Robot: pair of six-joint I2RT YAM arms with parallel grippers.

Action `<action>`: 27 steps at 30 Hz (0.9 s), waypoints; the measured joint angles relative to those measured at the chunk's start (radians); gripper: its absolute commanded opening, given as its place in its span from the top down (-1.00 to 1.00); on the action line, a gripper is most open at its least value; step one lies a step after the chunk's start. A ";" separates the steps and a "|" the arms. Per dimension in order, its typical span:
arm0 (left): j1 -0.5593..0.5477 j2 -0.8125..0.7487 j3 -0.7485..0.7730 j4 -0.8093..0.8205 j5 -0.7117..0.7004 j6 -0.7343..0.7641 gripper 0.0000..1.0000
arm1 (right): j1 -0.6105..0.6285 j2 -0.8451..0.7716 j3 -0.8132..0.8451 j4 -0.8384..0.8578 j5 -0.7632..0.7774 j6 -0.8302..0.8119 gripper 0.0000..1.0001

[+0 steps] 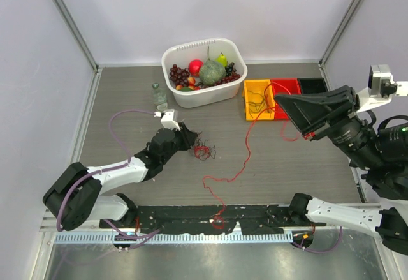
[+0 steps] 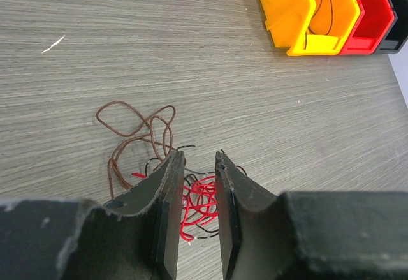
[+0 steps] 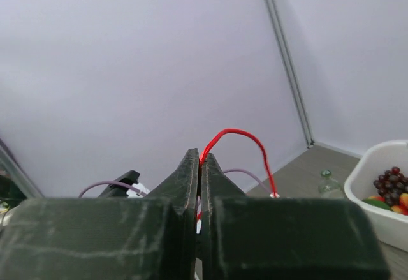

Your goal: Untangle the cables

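Note:
The cables lie as a small tangle [image 1: 204, 150] of thin red, black and brown wires on the grey table. In the left wrist view the red loops [image 2: 201, 197] sit between my fingers and a brown loop [image 2: 137, 130] spreads to the left. My left gripper [image 2: 199, 159] [image 1: 193, 141] is low over the tangle, its jaws apart on either side of the red loops. A long red cable [image 1: 245, 146] runs from the table's near edge up to my right gripper [image 1: 278, 98], which is raised by the bins. That gripper [image 3: 201, 155] is shut on the red cable [image 3: 239, 133].
A white basket [image 1: 180, 95] of fruit stands at the back, a small glass bottle [image 1: 158, 93] to its left. Yellow [image 1: 250, 101], red [image 1: 290, 87] and black [image 1: 312, 84] bins stand at the back right. The yellow bin [image 2: 287, 12] holds a dark wire.

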State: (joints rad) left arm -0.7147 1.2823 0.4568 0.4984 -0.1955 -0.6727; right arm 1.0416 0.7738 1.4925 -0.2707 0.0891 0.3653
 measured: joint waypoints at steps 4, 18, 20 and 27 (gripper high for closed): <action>0.000 -0.009 -0.019 0.014 -0.006 0.000 0.30 | 0.000 -0.001 -0.057 -0.006 0.069 -0.009 0.99; 0.000 -0.120 -0.149 0.134 -0.005 0.000 0.06 | 0.000 0.099 -0.215 -0.291 0.375 -0.064 0.99; 0.000 -0.120 -0.149 0.142 -0.004 0.000 0.00 | 0.000 0.105 -0.153 -0.300 0.408 -0.092 0.98; 0.000 -0.120 -0.149 0.150 -0.002 0.001 -0.33 | 0.000 0.112 -0.048 -0.282 0.480 -0.157 0.99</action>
State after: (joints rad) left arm -0.7147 1.1622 0.3080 0.6479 -0.1978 -0.6720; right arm 1.0416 0.8860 1.4445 -0.5522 0.5694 0.2085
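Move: Held high in my right hand, the red cable is headed for the bins: the red bin lies about 41 cm ahead, 15 to the right and 49 below. The yellow bin is some 11 cm to the left of the red one, the black bin 12 cm to its right. The red-and-black tangle is about 1 cm ahead of my left hand, 4 to its right and 5 below, with brown loops some 5 cm beyond the tangle. Still pinching the red cable, I swing my right hand down about 19 cm and forward some 9, towards the bins, then lift it back about 7 cm, tipping the fingers downward and turning them clockwise by some 30 degrees. I ease my left hand about 2 cm back and slightly left, away from the tangle, then rise a little, spreading its fingers to about twice their opening. ##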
